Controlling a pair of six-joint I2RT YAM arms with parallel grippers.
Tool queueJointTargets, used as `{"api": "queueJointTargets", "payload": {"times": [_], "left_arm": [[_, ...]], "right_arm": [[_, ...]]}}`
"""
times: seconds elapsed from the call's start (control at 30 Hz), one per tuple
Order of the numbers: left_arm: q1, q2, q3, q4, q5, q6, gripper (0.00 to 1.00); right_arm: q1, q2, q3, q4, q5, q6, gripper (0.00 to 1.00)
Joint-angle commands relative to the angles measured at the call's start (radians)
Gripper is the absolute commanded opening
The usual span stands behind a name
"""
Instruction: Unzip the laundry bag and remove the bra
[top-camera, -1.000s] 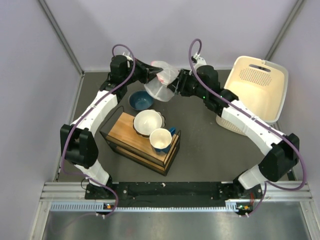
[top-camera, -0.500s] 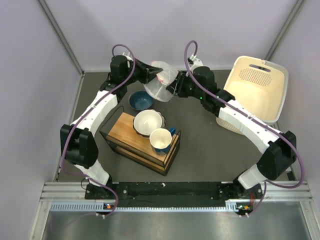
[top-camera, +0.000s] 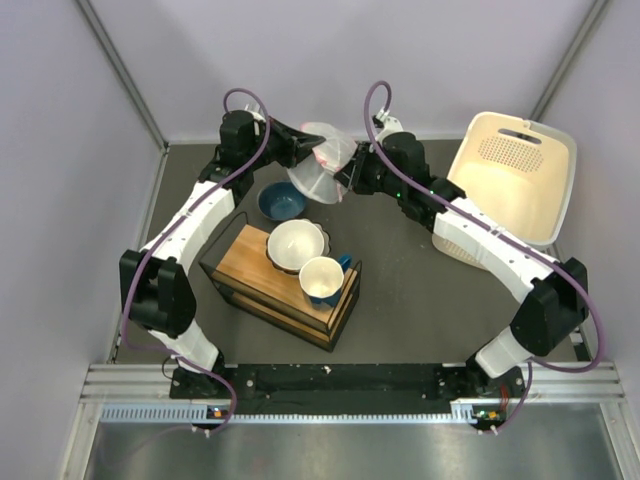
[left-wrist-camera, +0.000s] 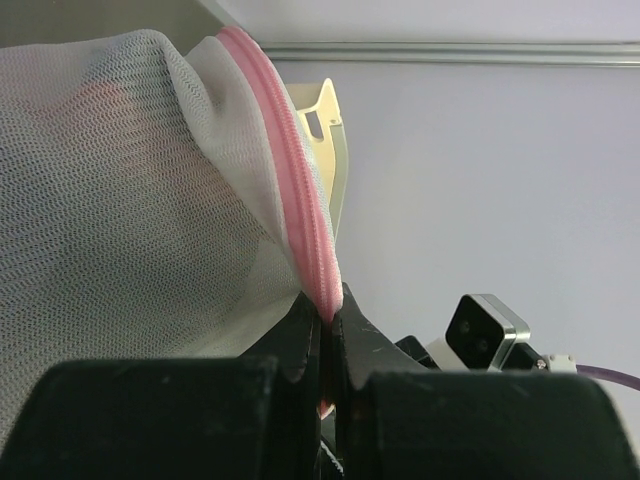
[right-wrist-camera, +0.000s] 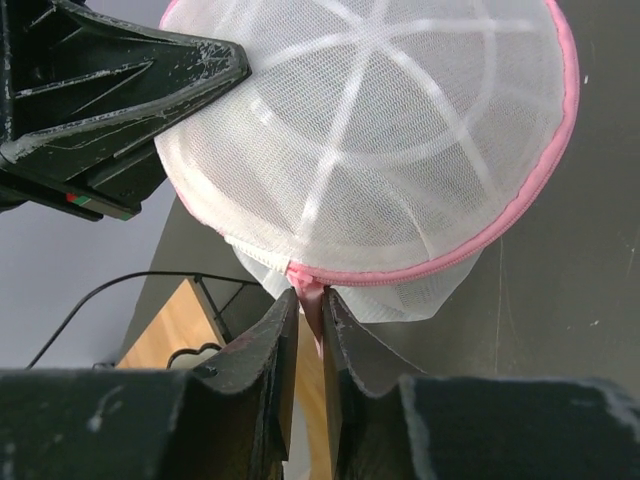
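Observation:
The laundry bag (top-camera: 318, 175), a white mesh dome with pink zipper trim, hangs in the air at the back of the table between both arms. My left gripper (top-camera: 318, 152) is shut on the pink zipper trim (left-wrist-camera: 300, 215) at the bag's rim. In the right wrist view the bag (right-wrist-camera: 370, 130) fills the top of the frame. My right gripper (right-wrist-camera: 311, 298) is shut on the pink zipper pull (right-wrist-camera: 312, 292) that hangs below the rim. The bra shows only as a faint reddish patch (left-wrist-camera: 95, 95) through the mesh.
A cream perforated basket (top-camera: 515, 185) leans at the back right. Below the bag sit a blue bowl (top-camera: 281, 201) and a wire-and-wood rack (top-camera: 262, 262) that carries a white bowl (top-camera: 297, 245) and a cup (top-camera: 322, 280).
My right gripper's jaws have narrowed onto the zipper pull. The left gripper and the bag have held still.

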Motion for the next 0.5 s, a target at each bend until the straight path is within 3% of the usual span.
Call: {"api": "queueJointTargets", "payload": {"times": [0.0,0.17,0.3,0.47], "left_arm": [[0.003,-0.061,0.017,0.058,0.009,0.016,0.00],[0.003,-0.065,0.016,0.061,0.009,0.016,0.00],[0.003,-0.068,0.013,0.059,0.009,0.019,0.00],[0.004,-0.067,0.011,0.059,0.008,0.019,0.00]], "right_arm": [[0.013,-0.031,0.029,0.029,0.040,-0.010,0.20],[0.013,-0.022,0.043,0.031,0.020,-0.010,0.20],[0.013,-0.026,0.046,0.023,0.026,-0.014,0.38],[0.013,-0.071,0.019,0.040,0.053,-0.020,0.41]]}}
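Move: The laundry bag's pink zipper tag hangs between the right hand's nearly closed fingertips, within about 1 cm of the hand point. The bag's middle is some 4 cm ahead of that hand, 3 cm to its left and 2 cm higher. The blue bowl sits about 12 cm left, 3 cm ahead and 26 cm below. From the left hand, which grips the bag's zip edge, the tag is about 7 cm back, 4 cm to its right and 4 cm below. Around the pink tag the right fingers spread from nearly closed to roughly two-fifths open, freeing it from between the tips, while that hand stays in place, shifting less than half a centimetre, with no real turn. The left hand stands still and keeps its pinch on the bag's pink zip edge. ##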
